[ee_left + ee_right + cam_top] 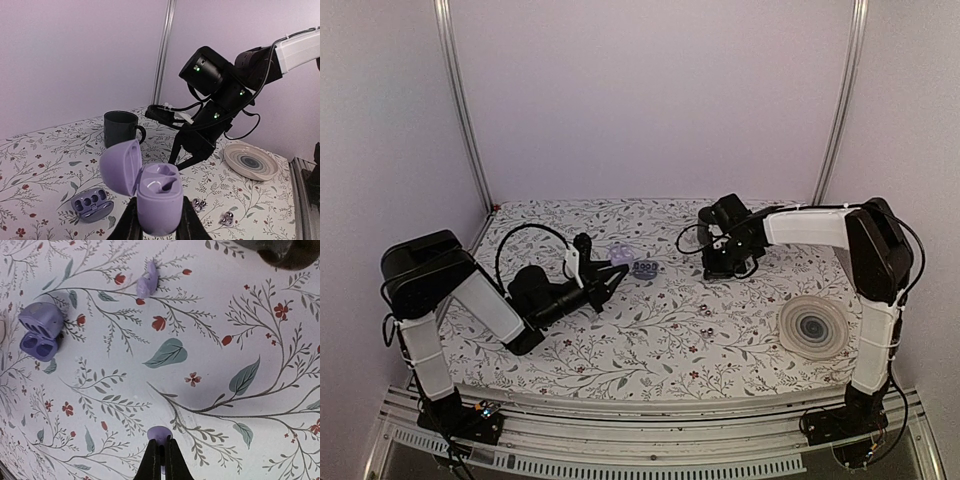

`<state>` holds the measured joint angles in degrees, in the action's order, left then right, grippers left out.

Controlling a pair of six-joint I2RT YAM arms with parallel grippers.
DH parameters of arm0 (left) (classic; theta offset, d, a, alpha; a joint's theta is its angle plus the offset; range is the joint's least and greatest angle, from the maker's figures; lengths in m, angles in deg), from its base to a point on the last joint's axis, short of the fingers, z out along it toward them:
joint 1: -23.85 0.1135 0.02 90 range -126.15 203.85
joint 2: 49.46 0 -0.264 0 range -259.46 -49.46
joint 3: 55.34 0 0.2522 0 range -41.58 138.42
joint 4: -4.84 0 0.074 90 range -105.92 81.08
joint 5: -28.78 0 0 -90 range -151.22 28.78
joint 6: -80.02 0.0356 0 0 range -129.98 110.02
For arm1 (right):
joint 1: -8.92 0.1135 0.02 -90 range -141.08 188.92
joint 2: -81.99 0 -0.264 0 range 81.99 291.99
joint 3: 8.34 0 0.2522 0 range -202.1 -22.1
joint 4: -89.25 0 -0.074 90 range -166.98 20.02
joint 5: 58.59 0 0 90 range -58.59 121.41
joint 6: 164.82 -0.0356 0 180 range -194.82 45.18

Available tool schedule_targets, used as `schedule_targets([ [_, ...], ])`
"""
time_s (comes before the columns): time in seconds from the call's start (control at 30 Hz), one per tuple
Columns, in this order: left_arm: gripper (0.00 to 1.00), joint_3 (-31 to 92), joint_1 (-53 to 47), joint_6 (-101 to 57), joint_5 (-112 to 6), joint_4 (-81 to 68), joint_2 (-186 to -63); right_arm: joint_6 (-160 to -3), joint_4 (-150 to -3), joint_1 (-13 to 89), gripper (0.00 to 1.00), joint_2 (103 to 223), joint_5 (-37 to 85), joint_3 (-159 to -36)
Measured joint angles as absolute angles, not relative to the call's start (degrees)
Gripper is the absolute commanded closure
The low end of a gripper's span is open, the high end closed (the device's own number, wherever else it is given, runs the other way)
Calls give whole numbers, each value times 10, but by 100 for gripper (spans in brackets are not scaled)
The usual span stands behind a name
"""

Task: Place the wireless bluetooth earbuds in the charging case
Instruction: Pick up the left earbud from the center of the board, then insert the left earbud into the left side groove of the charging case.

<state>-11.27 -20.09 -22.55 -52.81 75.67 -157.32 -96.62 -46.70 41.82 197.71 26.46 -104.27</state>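
The blue-grey charging case [91, 202] lies open on the floral cloth, small sockets showing, also in the top view [645, 268]. My left gripper [159, 220] is shut on a lilac egg-shaped earbud case [159, 197] and holds it upright above the cloth. Its lid hangs open and both sockets look empty. My right gripper [161, 442], low over the cloth, is shut on a lilac earbud [160, 432]. A second lilac earbud [148, 281] lies loose farther off. Two shiny silver earbuds [198, 202] [227, 219] rest near the held case.
A dark mug [120, 129] stands behind the cases, near the right arm's wrist. A ringed plate [812, 325] sits at the right side of the cloth. White walls and metal posts close in the back and sides.
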Motion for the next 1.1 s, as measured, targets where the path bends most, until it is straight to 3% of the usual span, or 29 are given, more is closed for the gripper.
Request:
schedule_targets([
  [0.5,100,-23,-198,-392,-479,757,-1595,-989,-680,491,97,1715,296,-931],
  [1.1,100,74,-214,-476,-453,743,-1602,-979,-845,575,96,1679,312,-876],
])
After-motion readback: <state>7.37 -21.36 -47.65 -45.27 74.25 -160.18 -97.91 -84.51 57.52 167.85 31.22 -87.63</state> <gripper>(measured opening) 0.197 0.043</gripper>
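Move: Down near the table, the right hand already holds the purple earbud just off the board. The open purple case in the left fingers is about 20 cm to its left, 7 cm back and 13 cm higher. The dark purple case stands 14 cm left and 4 cm ahead, a loose earbud 8 cm ahead and 5 cm left, the mug 12 cm ahead and 3 cm right. From the left hand the held earbud is some 20 cm right, 8 cm ahead, 12 cm lower. Lifting fast, the right hand carries the pinched earbud some 25 cm up, drifting left, then swings left and back towards the open case, its fingers tipping from steeply down to nearly level, pointing forward-left. The left hand keeps hold of the case and brings it up about 9 cm and right to meet it, its fingertips tilting upward. ##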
